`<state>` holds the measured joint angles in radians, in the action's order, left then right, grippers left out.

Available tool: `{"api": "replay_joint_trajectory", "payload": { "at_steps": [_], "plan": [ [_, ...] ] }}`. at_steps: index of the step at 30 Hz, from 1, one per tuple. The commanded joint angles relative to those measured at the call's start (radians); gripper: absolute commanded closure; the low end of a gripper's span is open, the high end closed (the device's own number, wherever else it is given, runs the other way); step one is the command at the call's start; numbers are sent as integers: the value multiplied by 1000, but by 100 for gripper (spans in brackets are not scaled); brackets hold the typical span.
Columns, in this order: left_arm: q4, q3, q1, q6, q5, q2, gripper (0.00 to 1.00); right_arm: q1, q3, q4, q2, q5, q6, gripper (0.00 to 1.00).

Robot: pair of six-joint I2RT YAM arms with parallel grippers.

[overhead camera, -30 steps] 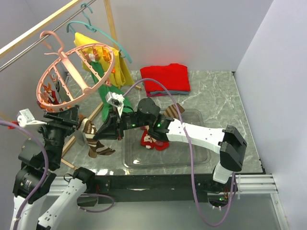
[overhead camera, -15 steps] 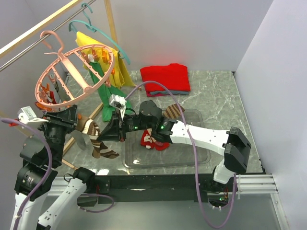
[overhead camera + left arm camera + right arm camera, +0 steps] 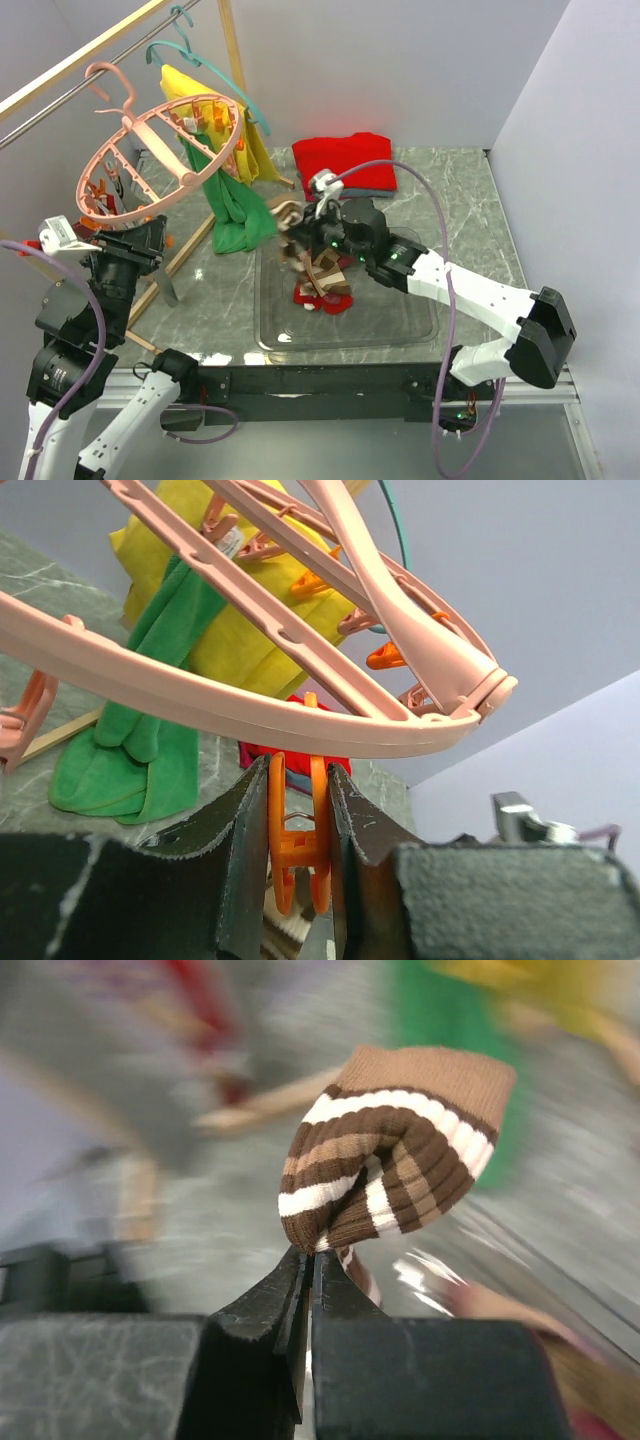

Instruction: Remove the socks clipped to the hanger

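The pink ring hanger (image 3: pixel 160 160) hangs at the upper left, and its rim (image 3: pixel 250 712) crosses the left wrist view. My left gripper (image 3: pixel 158 238) sits under that rim, shut on an orange clip (image 3: pixel 298 830) that hangs from it. My right gripper (image 3: pixel 303 243) is shut on a brown, tan and white striped sock (image 3: pixel 390 1160), which it holds free of the hanger above the clear tray (image 3: pixel 400 330). The striped sock (image 3: pixel 315 265) looks blurred in the top view. A red sock (image 3: pixel 318 297) lies in the tray below it.
A green cloth (image 3: pixel 235 215) hangs from a clip of the pink ring, and a yellow shirt (image 3: pixel 255 150) hangs on the teal coat hanger (image 3: pixel 200 60) just behind the ring. A folded red garment (image 3: pixel 345 162) lies at the back. The wooden rack post (image 3: pixel 232 50) stands behind, with walls on both sides.
My left gripper closed on the orange clip. My right gripper carried the striped sock away from the hanger, to the right and over the tray.
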<state>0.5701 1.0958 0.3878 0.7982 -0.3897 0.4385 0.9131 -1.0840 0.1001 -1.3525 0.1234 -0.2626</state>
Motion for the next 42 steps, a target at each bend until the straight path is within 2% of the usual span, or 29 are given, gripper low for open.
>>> {"api": "replay_joint_trajectory", "payload": {
  "at_steps": [1,3,4,6,7,9,10,15,21,27,34,42],
  "plan": [
    [-87,47,3,-2,54,17,94,-63,18,-184,18,-278,69,91],
    [-93,55,3,2,63,20,94,-83,6,-218,6,-344,89,72],
    [-95,59,2,4,69,25,94,-85,1,-236,0,-359,92,51],
    [-93,67,3,7,74,25,93,-83,-5,-232,-7,-312,91,35],
    [-93,68,3,9,74,25,93,-82,-1,-190,-5,-226,88,23],
    [-93,75,3,10,77,22,92,-59,16,-127,1,-151,63,13],
    [-92,76,3,10,77,19,92,-43,16,-65,0,-130,60,3],
    [-75,79,3,15,72,11,91,153,-98,53,-88,-126,154,0],
    [-65,76,3,29,77,-1,91,228,-236,252,-256,122,118,0],
    [-65,76,3,67,101,-6,89,282,-332,438,-414,143,80,0],
    [-82,99,3,140,158,2,88,294,-455,415,-551,81,144,0],
    [-141,95,3,236,258,28,88,300,-568,379,-625,55,158,1]
  ]
}}
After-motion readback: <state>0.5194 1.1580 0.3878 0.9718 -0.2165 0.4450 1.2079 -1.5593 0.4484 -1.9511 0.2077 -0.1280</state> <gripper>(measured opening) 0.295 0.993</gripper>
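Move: The tray's middle lies about 8 cm right of my right hand, 5 cm back and some 27 cm below it. The earlier sock pile in the tray is roughly 3 cm right, 7 cm back and 26 cm below. The gray sock still on the hanger hangs some 25 cm left of this hand, 9 cm back and about level. From my left hand, the tray's middle is some 30 cm right, about level ahead, and 40 cm below. I carry the brown striped sock, already in my right fingers, about 7 cm right, 5 forward and 6 down over the far part of the tray and open wide to let go. I turn straight back, sweeping nearly 30 cm left and somewhat back with the jaws open, up to the gray sock. My left hand keeps its pinch on the orange clip, easing the hanger up about 4 cm and a little left and back while turning slightly clockwise. ##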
